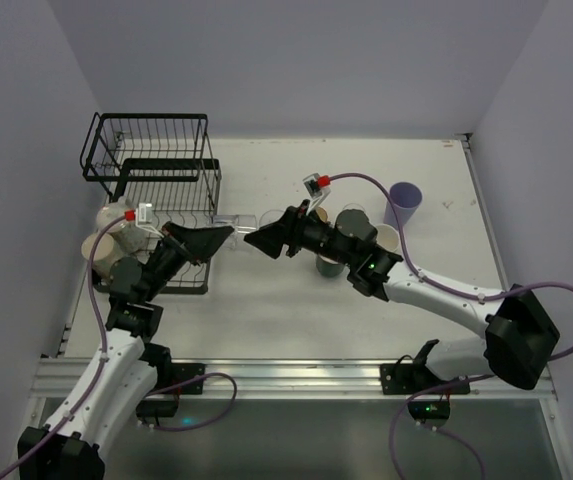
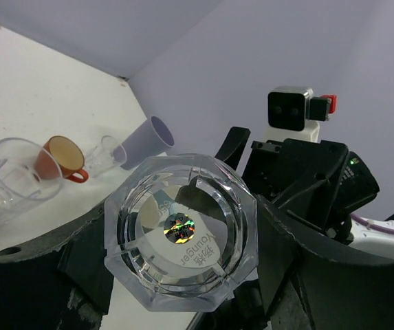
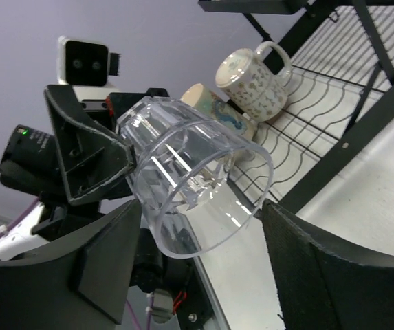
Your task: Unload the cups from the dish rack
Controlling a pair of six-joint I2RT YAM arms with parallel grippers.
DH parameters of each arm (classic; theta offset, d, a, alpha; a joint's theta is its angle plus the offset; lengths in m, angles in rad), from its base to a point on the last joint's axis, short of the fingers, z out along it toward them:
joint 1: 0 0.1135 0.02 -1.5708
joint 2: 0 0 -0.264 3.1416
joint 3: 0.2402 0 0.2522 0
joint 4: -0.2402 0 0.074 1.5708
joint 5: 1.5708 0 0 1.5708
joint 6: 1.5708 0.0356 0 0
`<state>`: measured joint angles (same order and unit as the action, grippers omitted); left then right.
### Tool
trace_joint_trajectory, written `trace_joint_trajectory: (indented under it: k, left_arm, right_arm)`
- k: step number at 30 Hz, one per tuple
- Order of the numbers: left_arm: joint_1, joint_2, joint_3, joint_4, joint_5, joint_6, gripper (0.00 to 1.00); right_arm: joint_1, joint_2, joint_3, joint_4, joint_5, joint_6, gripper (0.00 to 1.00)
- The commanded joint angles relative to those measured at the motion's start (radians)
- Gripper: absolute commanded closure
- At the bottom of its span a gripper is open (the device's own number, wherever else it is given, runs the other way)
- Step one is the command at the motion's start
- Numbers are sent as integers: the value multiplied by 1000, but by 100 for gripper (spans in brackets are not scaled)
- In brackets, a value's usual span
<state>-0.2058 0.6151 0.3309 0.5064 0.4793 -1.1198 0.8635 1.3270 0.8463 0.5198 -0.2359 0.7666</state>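
Observation:
My left gripper [image 1: 224, 234] is shut on a clear glass [image 2: 181, 230], which it holds sideways above the table just right of the dish rack [image 1: 156, 170]. The thick faceted base of the glass faces the left wrist camera. My right gripper [image 3: 203, 240] stands open around the glass's mouth [image 3: 197, 185], one finger close to the rim and a gap at the other. Two cream mugs [image 3: 255, 82] [image 3: 210, 110] lie on the rack's low ridged tray. On the table stand a lavender tumbler [image 2: 148, 141], a small orange cup [image 2: 59, 158] and two clear glasses [image 2: 7, 179] [image 2: 104, 155].
The rack's tall basket section [image 1: 151, 145] is at the back left corner, by the left wall. The unloaded cups cluster under and beyond the right forearm [image 1: 366, 260], with a dark cup [image 1: 328, 262] among them. The walls close in at the back and on both sides.

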Motion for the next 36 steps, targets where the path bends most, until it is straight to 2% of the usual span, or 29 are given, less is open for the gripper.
trace_joint_trajectory:
  k: [1,6,7,12,14,17,18,19,20,21,22,23,24,25,28,31,36]
  left_arm:
    - [-14,1,-18,156,36,-66,82]
    - [-29,31,-49,187,28,-66,82]
    - [-29,34,-56,196,27,-71,81]
    - [-38,52,-76,238,22,-87,76]
    - [-43,55,-73,241,24,-83,73]
    - [-43,51,-61,224,35,-66,57]
    - [-43,49,-55,213,38,-55,42]
    - [-43,46,-44,196,48,-16,33]
    - [-43,41,-3,111,48,18,25]
    - [-43,40,29,40,47,64,12]
    - [-43,38,68,-115,35,175,6]
    - [-43,37,147,-196,19,234,2]
    - [-43,37,184,-277,-1,347,0]
    - [-43,37,257,-415,-45,400,0]
    - [-43,31,367,-628,-144,557,0]
    - [-43,15,434,-768,-240,659,0]
    - [-43,-52,436,-873,-367,762,0]
  right_arm:
    - [0,6,17,131,-46,17,29]
    - [0,40,54,158,-124,13,48]
    - [0,46,54,181,-134,25,54]
    - [0,90,71,262,-195,72,65]
    - [0,87,62,278,-189,86,77]
    - [0,71,50,276,-161,77,96]
    - [-1,54,48,261,-152,73,99]
    - [-1,46,50,235,-145,54,100]
    - [-4,38,59,195,-132,36,100]
    - [-6,25,97,68,-123,11,100]
    - [-6,18,118,-8,-105,-48,100]
    - [-6,14,166,-76,-70,-82,100]
    - [-9,12,195,-225,-53,-148,100]
    - [-12,15,226,-306,-30,-179,100]
    - [-32,34,327,-530,26,-279,100]
    - [-63,73,425,-725,50,-360,100]
    - [-103,202,670,-1067,102,-502,100]
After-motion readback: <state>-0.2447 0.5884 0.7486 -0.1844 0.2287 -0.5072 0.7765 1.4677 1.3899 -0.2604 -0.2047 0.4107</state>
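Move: The left hand still holds the clear glass between the two hands. Its middle is roughly 2 cm ahead and 1 cm right of that hand, and about 2 cm ahead and 4 cm left of the right hand, at the same height. On the table some 24 cm below, from the right hand, a standing glass lies about 13 cm ahead and 5 cm right, the orange cup 17 cm ahead and 15 cm right, and the green cup 8 cm ahead and 19 cm right. While the left hand keeps its hold nearly in place, the right eases back, left and up by 2–3 cm and closes almost fully, pinching the wall of the clear glass at its rim, and only then do the left fingers open wide and let go. The right hand then swings the glass forward about 8 cm and some 4 cm to the right towards the standing glass, tipping its fingertips down some 30 degrees, as the left withdraws about 5 cm left and 3 cm up, rolling its left side up. ##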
